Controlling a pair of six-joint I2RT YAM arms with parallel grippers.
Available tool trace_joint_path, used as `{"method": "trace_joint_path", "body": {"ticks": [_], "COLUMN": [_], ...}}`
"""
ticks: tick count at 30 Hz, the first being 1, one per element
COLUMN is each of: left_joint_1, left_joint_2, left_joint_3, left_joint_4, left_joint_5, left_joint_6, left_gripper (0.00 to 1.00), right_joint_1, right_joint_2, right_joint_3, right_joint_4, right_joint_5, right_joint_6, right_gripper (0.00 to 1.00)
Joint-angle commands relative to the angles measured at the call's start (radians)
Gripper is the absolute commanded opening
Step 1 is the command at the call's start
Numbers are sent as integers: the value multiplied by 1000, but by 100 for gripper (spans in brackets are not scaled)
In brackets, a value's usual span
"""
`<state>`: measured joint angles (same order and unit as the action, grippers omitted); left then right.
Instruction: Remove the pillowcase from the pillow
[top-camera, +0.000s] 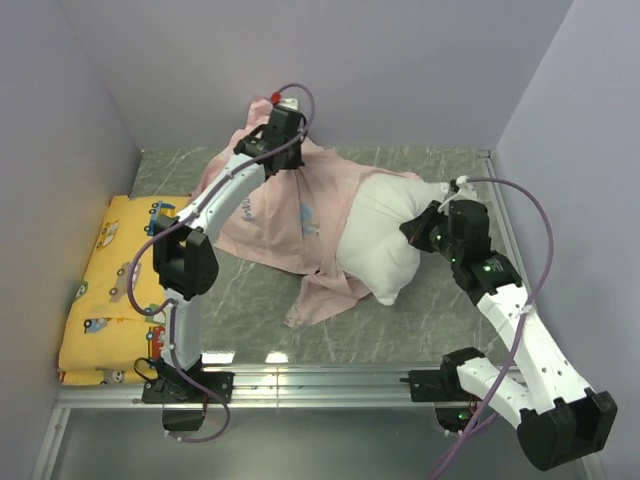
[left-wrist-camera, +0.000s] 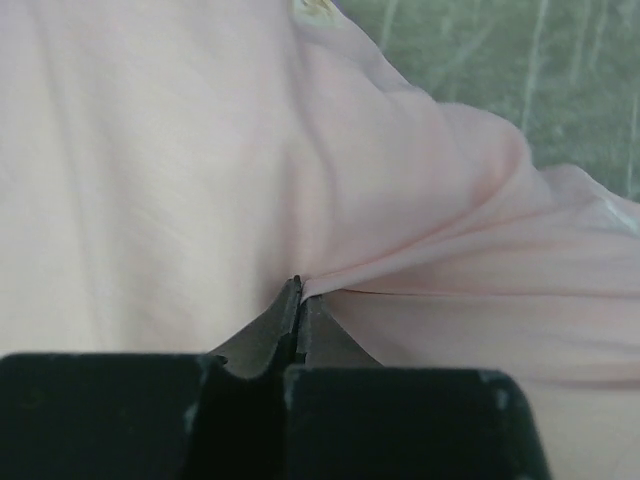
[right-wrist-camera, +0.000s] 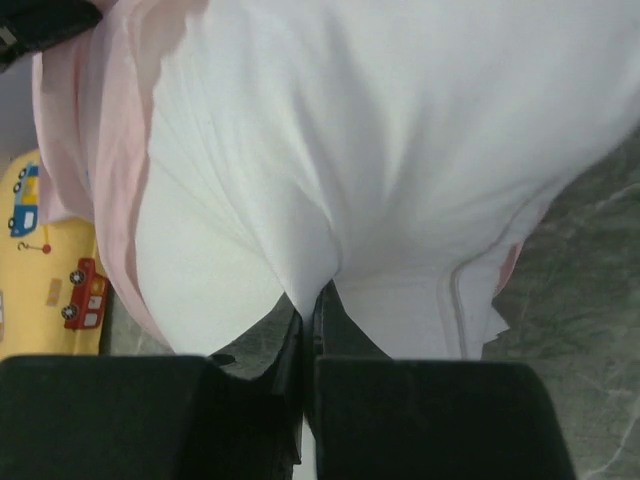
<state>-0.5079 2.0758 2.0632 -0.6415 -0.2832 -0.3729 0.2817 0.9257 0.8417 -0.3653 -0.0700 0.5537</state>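
Note:
The pillowcase (top-camera: 290, 215) lies pale pink side out across the middle of the table, its far end bunched under my left gripper (top-camera: 283, 150). In the left wrist view that gripper (left-wrist-camera: 299, 287) is shut on a thin fold of the pillowcase (left-wrist-camera: 200, 160). The white pillow (top-camera: 385, 240) sticks out of the case's right end. My right gripper (top-camera: 418, 232) is shut on the pillow's right edge. Seen from the right wrist, a pinch of the pillow (right-wrist-camera: 380, 150) sits between the shut gripper (right-wrist-camera: 310, 300), and the pink case edge (right-wrist-camera: 115, 200) wraps its left side.
A yellow vehicle-print cushion (top-camera: 105, 290) lies along the left wall. Grey walls close in the left, back and right. A metal rail (top-camera: 320, 380) runs along the near edge by the arm bases.

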Motion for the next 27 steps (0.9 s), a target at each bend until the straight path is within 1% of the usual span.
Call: {"method": "trace_joint_path", "body": {"ticks": [1, 3, 4, 6, 8, 10, 11, 12, 14, 15, 16, 17, 19, 20, 22, 23, 24, 25, 26, 27], "left_joint_1": [181, 224, 265, 299, 331, 310, 292, 273, 214, 194, 156, 141, 112, 108, 100, 94, 86, 66, 52, 23], "left_joint_2": [-83, -91, -94, -85, -69, -66, -77, -86, -108, -112, -127, -140, -192, -213, -288, -315, -342, -405, -439, -475], "left_joint_3": [-34, -57, -61, -54, -41, -52, -95, -124, -182, -193, -208, -215, -232, -239, -261, -270, -281, -317, -348, -383], "left_joint_4": [72, 92, 97, 92, 74, 86, 103, 124, 167, 178, 184, 192, 207, 206, 209, 207, 192, 189, 190, 197], "left_joint_5": [-160, -159, -159, -159, -133, -90, -93, -53, -24, -5, 10, 7, 22, 21, 47, 42, 33, 23, -8, -22], "left_joint_6": [-23, -35, -41, -47, -55, -44, -34, -26, -18, -14, -14, -14, -15, -20, -27, -32, -37, -49, -58, -69], "left_gripper": [0, 0, 0, 0, 0, 0, 0, 0, 0, 3, 11, 19, 41, 58, 69, 71, 72, 73, 74, 74], "right_joint_1": [-125, -182, -226, -236, -249, -251, -251, -251, -251, -251, -251, -251, -250, -251, -251, -251, -250, -251, -251, -250], "right_joint_2": [-91, -103, -116, -136, -165, -165, -154, -137, -93, -82, -61, -51, -25, -22, -19, -22, -24, -24, -27, -36], "right_joint_3": [88, 103, 112, 112, 103, 102, 106, 112, 117, 114, 103, 102, 94, 88, 68, 62, 56, 51, 54, 59], "right_joint_4": [-164, -190, -216, -224, -215, -193, -189, -185, -158, -147, -120, -113, -106, -103, -92, -89, -86, -90, -96, -103], "right_joint_5": [101, 82, 79, 99, 87, 75, 50, 38, 4, -1, -2, 1, 18, 22, 35, 39, 45, 61, 64, 67], "right_joint_6": [-51, -67, -70, -64, -46, -40, -31, -26, -15, -12, -9, -14, -23, -32, -46, -52, -58, -69, -75, -83], "right_gripper": [0, 0, 0, 0, 0, 0, 0, 0, 0, 0, 0, 0, 0, 0, 0, 0, 3, 7, 21, 29]}}
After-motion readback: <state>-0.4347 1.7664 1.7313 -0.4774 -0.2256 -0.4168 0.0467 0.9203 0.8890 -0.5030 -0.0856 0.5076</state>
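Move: The left hand has the pink pillowcase pinched in its tips; the bared middle of the white pillow lies about 20 cm to its right and 15 cm back, roughly 5 cm lower. The case's blue lettering is some 13 cm left and 9 cm back of that hand. The right hand holds a fold of the pillow, whose bared middle is about 5 cm to its left, level ahead and some 6 cm below; the case's loose corner lies about 20 cm left and 16 cm back. With both grippers still shut on cloth, the hands pull against each other: the left draws the pillowcase about 8 cm left and a little forward, away from the pillow, while the right tugs the pillow some 5 cm right and about 2 cm up. The left then eases a few centimetres back to the right and dips before opening, letting go of the case and lifting back and up some 7 cm; the right carries the pillow a couple of centimetres farther right, sinking about 3 cm, its fingers just starting to open. ##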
